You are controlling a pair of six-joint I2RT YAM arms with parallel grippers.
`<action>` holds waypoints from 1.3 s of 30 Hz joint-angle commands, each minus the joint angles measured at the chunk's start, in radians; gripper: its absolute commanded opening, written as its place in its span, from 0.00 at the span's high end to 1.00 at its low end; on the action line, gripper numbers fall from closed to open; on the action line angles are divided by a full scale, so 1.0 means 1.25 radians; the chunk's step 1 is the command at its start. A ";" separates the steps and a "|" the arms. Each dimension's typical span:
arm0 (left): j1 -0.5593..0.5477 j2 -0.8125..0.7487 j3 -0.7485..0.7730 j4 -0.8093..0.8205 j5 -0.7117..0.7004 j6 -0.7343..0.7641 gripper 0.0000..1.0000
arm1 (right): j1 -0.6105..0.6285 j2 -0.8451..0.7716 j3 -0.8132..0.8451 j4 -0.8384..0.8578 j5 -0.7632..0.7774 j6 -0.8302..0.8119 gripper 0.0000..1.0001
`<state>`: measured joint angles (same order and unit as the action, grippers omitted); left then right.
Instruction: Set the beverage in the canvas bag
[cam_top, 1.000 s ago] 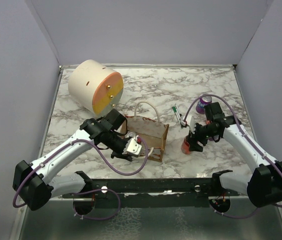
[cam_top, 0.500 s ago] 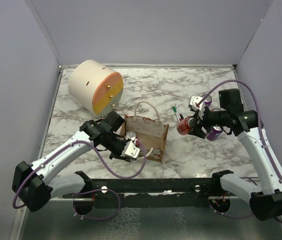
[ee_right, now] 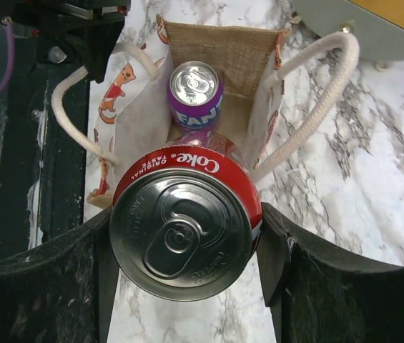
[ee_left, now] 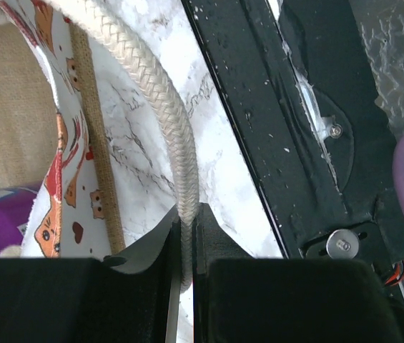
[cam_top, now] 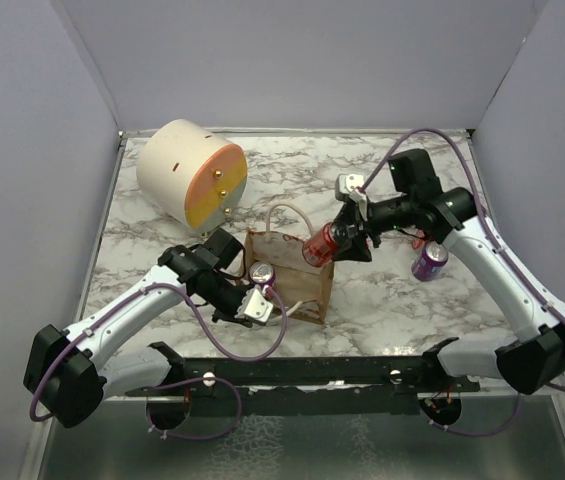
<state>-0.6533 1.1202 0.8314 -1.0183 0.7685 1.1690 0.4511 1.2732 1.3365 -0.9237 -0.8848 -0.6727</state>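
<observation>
The beverage is a red Coke can [cam_top: 322, 244], tilted in the air over the right rim of the canvas bag [cam_top: 302, 285]. My right gripper [cam_top: 338, 240] is shut on the can's sides. In the right wrist view the can's [ee_right: 184, 230] silver top faces the camera, and the open bag [ee_right: 241, 50] lies beyond it with a purple can [ee_right: 195, 88] standing inside. My left gripper [cam_top: 262, 303] sits at the bag's near left side. In the left wrist view it [ee_left: 186, 223] is shut on a cream rope handle [ee_left: 162, 121].
A large cream-and-orange cylinder [cam_top: 192, 172] lies at the back left. A second purple can [cam_top: 429, 260] stands on the marble right of the bag, under the right arm. A black rail [cam_top: 312, 375] runs along the table's near edge.
The right arm lifted the red can off the table and carried it left and up to the bag's right rim. The left gripper kept its hold on the handle, shifting slightly.
</observation>
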 commanded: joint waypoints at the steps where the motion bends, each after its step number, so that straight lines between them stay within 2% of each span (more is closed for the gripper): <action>1: 0.024 -0.023 -0.027 -0.012 0.006 0.039 0.94 | 0.082 0.055 0.053 0.132 -0.010 0.034 0.99; 10: 0.039 -0.019 -0.014 0.008 0.025 0.023 0.92 | 0.191 0.163 0.098 0.158 0.162 0.041 0.99; 18: 0.040 -0.015 0.001 0.006 0.077 0.024 0.89 | 0.221 0.210 0.061 0.211 0.282 0.085 0.99; 26: 0.039 -0.008 0.011 0.012 0.082 0.031 0.88 | 0.233 0.259 0.034 0.263 0.300 0.129 0.99; 39: 0.040 -0.012 0.008 0.027 0.094 0.040 0.88 | 0.255 0.339 0.023 0.305 0.224 0.194 0.99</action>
<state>-0.6098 1.1118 0.8291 -1.0019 0.8471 1.1889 0.7601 1.6745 1.3712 -0.6495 -0.5205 -0.4831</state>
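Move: My right hand already holds the Coke can. The canvas bag's middle lies about 7 cm to its left, level with it fore and aft, and some 18 cm below. The Fanta can in the bag stands about 11 cm left and 18 cm down. The bag's rear handle arches about 8 cm ahead, 6 cm left and 9 cm lower. From my left hand, which grips the front handle, the bag's middle is roughly 9 cm ahead, 5 cm right and 4 cm below. I swing the Coke can about 7 cm left over the bag first, sinking a little, then lower it mostly straight down, some 12 cm in all, easing slightly forward into the mouth beside the Fanta. My right fingers keep their grip as the wrist tips them about 15 degrees more steeply down. My left hand keeps hold of the front handle, nearly still. ##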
